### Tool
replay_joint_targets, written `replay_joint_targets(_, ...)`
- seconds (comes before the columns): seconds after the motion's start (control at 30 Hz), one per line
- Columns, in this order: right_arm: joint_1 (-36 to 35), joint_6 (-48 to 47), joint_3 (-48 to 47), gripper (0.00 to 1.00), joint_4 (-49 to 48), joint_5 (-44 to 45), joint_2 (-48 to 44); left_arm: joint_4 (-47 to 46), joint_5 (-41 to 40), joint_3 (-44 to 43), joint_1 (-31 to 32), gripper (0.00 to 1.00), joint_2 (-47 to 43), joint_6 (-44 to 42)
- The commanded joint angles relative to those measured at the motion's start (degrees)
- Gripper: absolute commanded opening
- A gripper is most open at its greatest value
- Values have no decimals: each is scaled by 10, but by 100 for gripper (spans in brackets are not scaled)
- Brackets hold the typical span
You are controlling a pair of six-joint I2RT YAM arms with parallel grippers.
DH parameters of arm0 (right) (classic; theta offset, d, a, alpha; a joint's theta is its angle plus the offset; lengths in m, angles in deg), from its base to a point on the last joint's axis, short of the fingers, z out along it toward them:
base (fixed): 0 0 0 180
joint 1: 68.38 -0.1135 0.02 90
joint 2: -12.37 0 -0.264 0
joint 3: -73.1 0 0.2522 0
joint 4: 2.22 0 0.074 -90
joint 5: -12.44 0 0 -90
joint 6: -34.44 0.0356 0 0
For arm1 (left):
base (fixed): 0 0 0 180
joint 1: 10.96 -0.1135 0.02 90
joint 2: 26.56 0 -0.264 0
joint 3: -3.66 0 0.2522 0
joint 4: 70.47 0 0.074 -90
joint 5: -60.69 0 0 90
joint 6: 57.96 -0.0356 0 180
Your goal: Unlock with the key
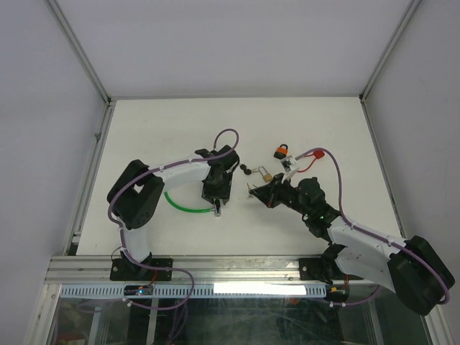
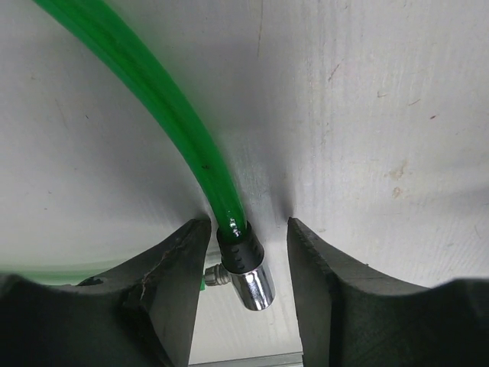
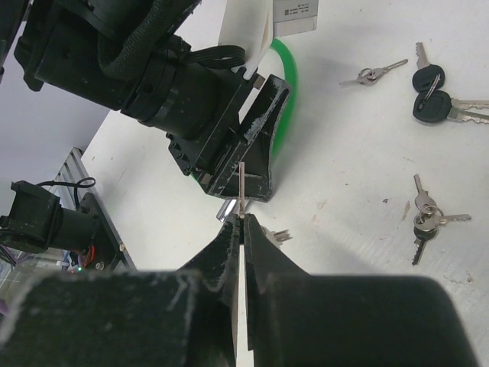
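Observation:
A green cable lock lies on the white table, ending in a black collar and a chrome lock head. My left gripper straddles that head, open, with a gap showing on the right side. In the top view the left gripper points down at the cable's end. My right gripper is shut on a thin key, whose blade sticks out toward the left gripper's fingers. A second small key hangs beside it. The right gripper is just right of the lock.
Loose keys lie on the table: a silver pair, black-headed keys and a small bunch. An orange padlock and a brass padlock sit behind the right gripper. A metal rail runs along the near edge.

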Motion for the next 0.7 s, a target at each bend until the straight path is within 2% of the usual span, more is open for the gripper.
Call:
replay_joint_targets(0.0,2,-5,-12,0,-18,3,3,26,-27,-6,20,47,34,31)
replay_joint_targets(0.17,2,-3,-14,0,-18,4,5,26,-24,4,42,42,49,50)
replay_joint_targets(0.3,2,-2,-16,0,-16,-1,7,19,-19,14,44,27,48,66)
replay_joint_targets(0.47,2,-4,-23,0,2,-1,5,-3,-16,17,44,13,29,90)
replay_joint_targets(0.57,2,-4,-29,0,16,-6,4,-17,-20,16,41,0,10,111)
replay_joint_targets(0.67,2,-4,-37,0,29,-15,6,-26,-8,8,30,0,0,134)
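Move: The green lock's metal end lies on the table, between my left hand's open fingers: its middle is about 2 cm back from the hand point, level sideways and about 1 cm below. The key, already held in my right hand, is some 9 cm to my left hand's right, 1 cm ahead and 11 cm up. The black keys lie about 12 cm ahead and 9 cm right. From my right hand the lock end is some 12 cm left, level ahead and 12 cm down. I shut my left fingers from about half open until they stop on the dark collar of the green lock's end and pinch it from both sides, the squeeze rising as they meet it. On the way I ease that hand under 1 cm back and right, turning it some 5 degrees counter-clockwise. Late on, my right hand, still gripping the key, sinks about 1 cm. ##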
